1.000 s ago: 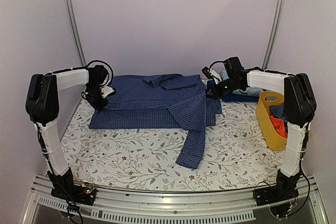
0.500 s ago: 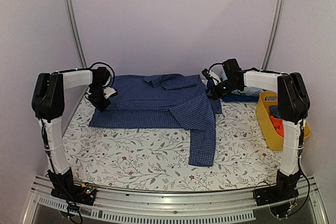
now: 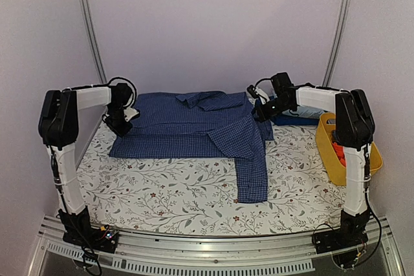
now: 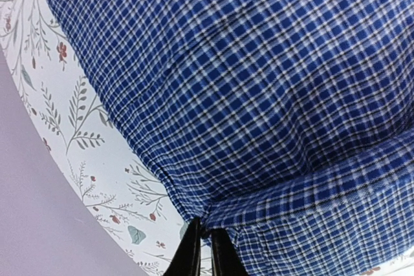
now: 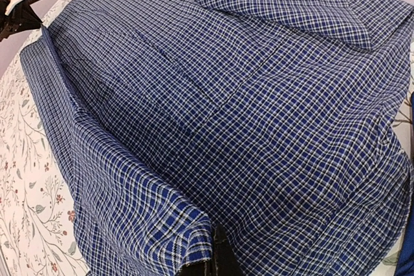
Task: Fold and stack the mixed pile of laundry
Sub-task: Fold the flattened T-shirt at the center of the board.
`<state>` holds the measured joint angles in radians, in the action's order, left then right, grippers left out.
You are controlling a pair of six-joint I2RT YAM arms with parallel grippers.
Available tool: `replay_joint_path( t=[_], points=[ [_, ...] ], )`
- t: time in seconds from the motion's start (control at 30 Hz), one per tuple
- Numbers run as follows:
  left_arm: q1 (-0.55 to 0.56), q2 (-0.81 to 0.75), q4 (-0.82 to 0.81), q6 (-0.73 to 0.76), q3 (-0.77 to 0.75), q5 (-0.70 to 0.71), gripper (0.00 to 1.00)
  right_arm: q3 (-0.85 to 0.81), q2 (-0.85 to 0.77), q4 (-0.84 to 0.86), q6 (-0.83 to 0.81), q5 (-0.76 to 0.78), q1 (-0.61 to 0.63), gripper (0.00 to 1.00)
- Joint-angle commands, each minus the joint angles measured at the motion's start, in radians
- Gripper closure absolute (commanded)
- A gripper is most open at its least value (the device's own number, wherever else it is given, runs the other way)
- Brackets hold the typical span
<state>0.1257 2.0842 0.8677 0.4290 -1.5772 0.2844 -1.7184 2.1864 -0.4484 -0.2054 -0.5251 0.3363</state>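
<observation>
The blue small-check shirt (image 3: 187,126) lies spread across the back of the table, collar end toward the right. One sleeve (image 3: 252,176) runs toward the near edge. My left gripper (image 3: 122,127) is at the shirt's left edge, and in the left wrist view its jaws (image 4: 204,240) pinch a fold of the shirt (image 4: 259,95). My right gripper (image 3: 261,114) is at the shirt's right edge; in the right wrist view it (image 5: 210,256) is shut on the shirt (image 5: 226,95). A dark navy garment (image 3: 294,119) lies behind the right gripper.
A yellow basket (image 3: 327,150) stands at the right edge with a red-orange cloth (image 3: 341,155) inside. The table has a floral cover (image 3: 174,185). Metal posts stand at the back corners and a wall is close behind.
The loose sleeve has swung right and now lies straight toward the near edge. Both grippers have shifted slightly back with the shirt's edges still held.
</observation>
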Motion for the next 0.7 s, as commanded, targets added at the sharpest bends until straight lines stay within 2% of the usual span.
replay_joint_path(
  t=[0.0, 0.13, 0.23, 0.3, 0.33, 0.37, 0.43, 0.57, 0.67],
  points=[
    [-0.027, 0.016, -0.015, -0.017, -0.006, 0.026, 0.93, -0.051, 0.044, -0.004, 0.020, 0.009, -0.006, 1.00],
    [-0.027, 0.028, -0.018, -0.026, -0.024, 0.025, 0.92, -0.071, 0.062, -0.013, 0.027, 0.010, -0.006, 1.00],
    [-0.028, 0.034, -0.025, -0.035, -0.024, 0.040, 0.84, -0.078, 0.071, -0.020, 0.029, 0.025, -0.006, 0.98],
    [-0.028, 0.033, -0.034, -0.054, -0.024, 0.066, 0.73, -0.084, 0.075, -0.027, 0.031, 0.037, -0.006, 0.88],
    [-0.029, 0.031, -0.041, -0.070, -0.024, 0.086, 0.63, -0.090, 0.076, -0.033, 0.033, 0.042, -0.006, 0.77],
    [-0.032, 0.028, -0.045, -0.087, -0.027, 0.109, 0.58, -0.098, 0.076, -0.040, 0.041, 0.047, -0.006, 0.67],
    [-0.037, 0.012, -0.055, -0.134, -0.047, 0.127, 0.48, -0.116, 0.074, -0.062, 0.056, 0.063, -0.008, 0.56],
    [-0.063, -0.020, -0.036, -0.256, -0.126, 0.116, 0.32, -0.114, 0.034, -0.108, 0.110, 0.073, -0.031, 0.46],
    [-0.097, -0.083, -0.059, -0.366, -0.154, 0.029, 0.18, -0.044, -0.020, -0.119, 0.175, 0.048, -0.077, 0.43]
  ],
)
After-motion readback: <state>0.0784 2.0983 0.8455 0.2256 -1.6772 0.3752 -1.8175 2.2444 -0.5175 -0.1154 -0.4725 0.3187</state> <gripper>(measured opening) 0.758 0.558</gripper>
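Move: Each hand still pinches an end of the T-shirt's turned-back near edge. The shirt's middle lies about 33 cm to the left hand's right and 4 cm ahead, slightly below; from the right hand it is some 31 cm left, about level and 7 cm below. From the right hand, the collar flap is about 25 cm left and 8 cm ahead, the folded stack 20 cm right and 5 cm ahead, and the hanging strip 22 cm back, 3 cm left. Both hands open on the T-shirt; the left leaves leftward, forward and up about 5 cm, the right edges forward-right. ##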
